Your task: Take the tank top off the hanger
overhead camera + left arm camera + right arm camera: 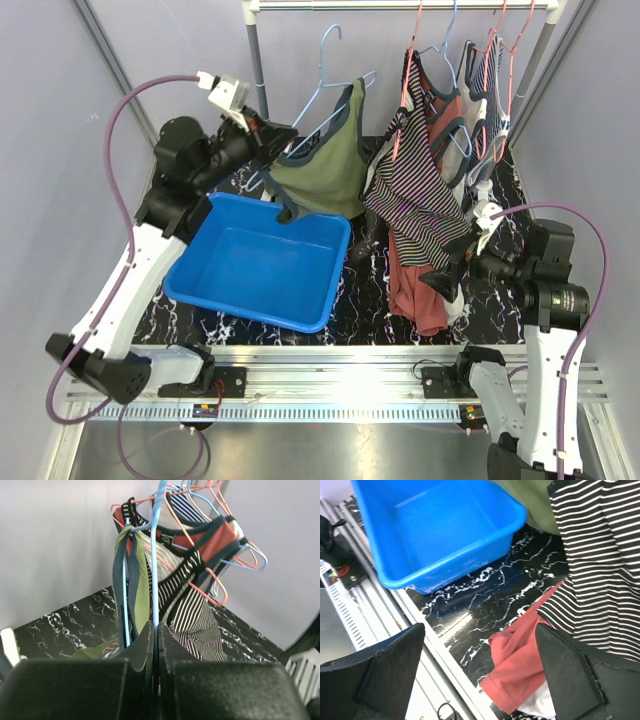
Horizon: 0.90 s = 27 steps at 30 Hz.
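Observation:
An olive green tank top (325, 160) with dark trim hangs on a light blue hanger (318, 95), tilted, above the far edge of the blue bin (255, 262). The hanger's hook sits below the rack rail (400, 5). My left gripper (268, 140) is shut on the hanger's wire; in the left wrist view the wire (155, 555) runs up from between the closed gripper (156, 630), with the green straps (141, 580) just to its left. My right gripper (452, 265) is open and empty, low beside the hanging striped top (415, 190).
Several other tops hang on red and blue hangers (480, 80) from the rail at the back right. A red garment (520, 660) lies partly between the right fingers in the right wrist view, and the striped top hangs beyond the right-hand finger. The bin's corner (435, 525) lies to their left.

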### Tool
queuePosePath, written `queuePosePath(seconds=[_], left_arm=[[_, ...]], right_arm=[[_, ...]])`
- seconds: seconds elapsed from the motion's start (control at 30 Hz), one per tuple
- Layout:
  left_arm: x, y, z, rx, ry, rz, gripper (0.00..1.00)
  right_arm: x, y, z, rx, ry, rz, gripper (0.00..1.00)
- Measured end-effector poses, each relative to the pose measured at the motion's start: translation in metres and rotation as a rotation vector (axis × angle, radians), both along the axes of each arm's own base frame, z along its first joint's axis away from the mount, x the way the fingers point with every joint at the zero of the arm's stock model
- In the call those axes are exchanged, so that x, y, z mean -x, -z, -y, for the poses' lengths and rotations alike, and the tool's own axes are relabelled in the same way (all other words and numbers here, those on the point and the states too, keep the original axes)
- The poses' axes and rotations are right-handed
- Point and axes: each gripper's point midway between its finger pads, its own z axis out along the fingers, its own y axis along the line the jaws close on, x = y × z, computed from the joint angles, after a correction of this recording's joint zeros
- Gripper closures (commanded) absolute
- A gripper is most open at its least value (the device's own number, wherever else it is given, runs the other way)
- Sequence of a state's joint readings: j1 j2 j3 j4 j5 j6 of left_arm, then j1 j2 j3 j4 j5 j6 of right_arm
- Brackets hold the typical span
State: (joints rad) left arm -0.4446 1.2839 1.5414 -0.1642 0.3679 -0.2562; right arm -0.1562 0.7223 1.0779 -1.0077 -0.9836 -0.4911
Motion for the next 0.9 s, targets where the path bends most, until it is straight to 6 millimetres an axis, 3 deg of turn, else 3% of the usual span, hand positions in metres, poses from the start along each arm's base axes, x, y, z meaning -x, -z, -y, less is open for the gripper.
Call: queuePosePath(seconds=[0.3,0.47,0.73,0.9], left_arm=[[0.048,0.005,-0.031,-0.077,0.059,0.076,1.00],[0.070,0.012,-0.035,-0.137,0.137,0.090,1.00],[0.103,0.037,-0.034,-0.249,0.274,0.083,1.00],[0.128,0.039,-0.035,-0.289,0.352,0.133,1.00]], right_arm=[[-0.008,-0.010,-0.008,-0.056,-0.064,-0.018,0.00],[-0.010,-0.023,-0.011,-0.092,-0.069,0.017,0.00],[-0.009,-0.061,-0.015,-0.163,-0.025,0.115,0.00],[-0.006,-0.069,-0.016,-0.181,-0.013,0.127,0.00]])
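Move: The green tank top hangs on the blue hanger already pinched in the left hand; its middle lies about 7 cm ahead, 11 cm right and 12 cm below that hand. The blue tub sits nearly under the left hand, 7 cm left, 2 cm back and some 42 cm down. From the right hand the tank top is about 23 cm ahead, 25 cm left and 6 cm up; the striped top is 16 cm ahead, 4 cm left and 5 cm up. The blue hanger, its hook already clear of the rail and green tank top still on it, is drawn back from the rack about 13 cm by the left hand, drifting left and then sinking some 4 cm, while the wrist rolls left side up and swings clockwise. The closed fingers keep their pinch on the wire. Wide open and empty, the right hand rises about 7 cm beside the striped top, fingers tipping up. ##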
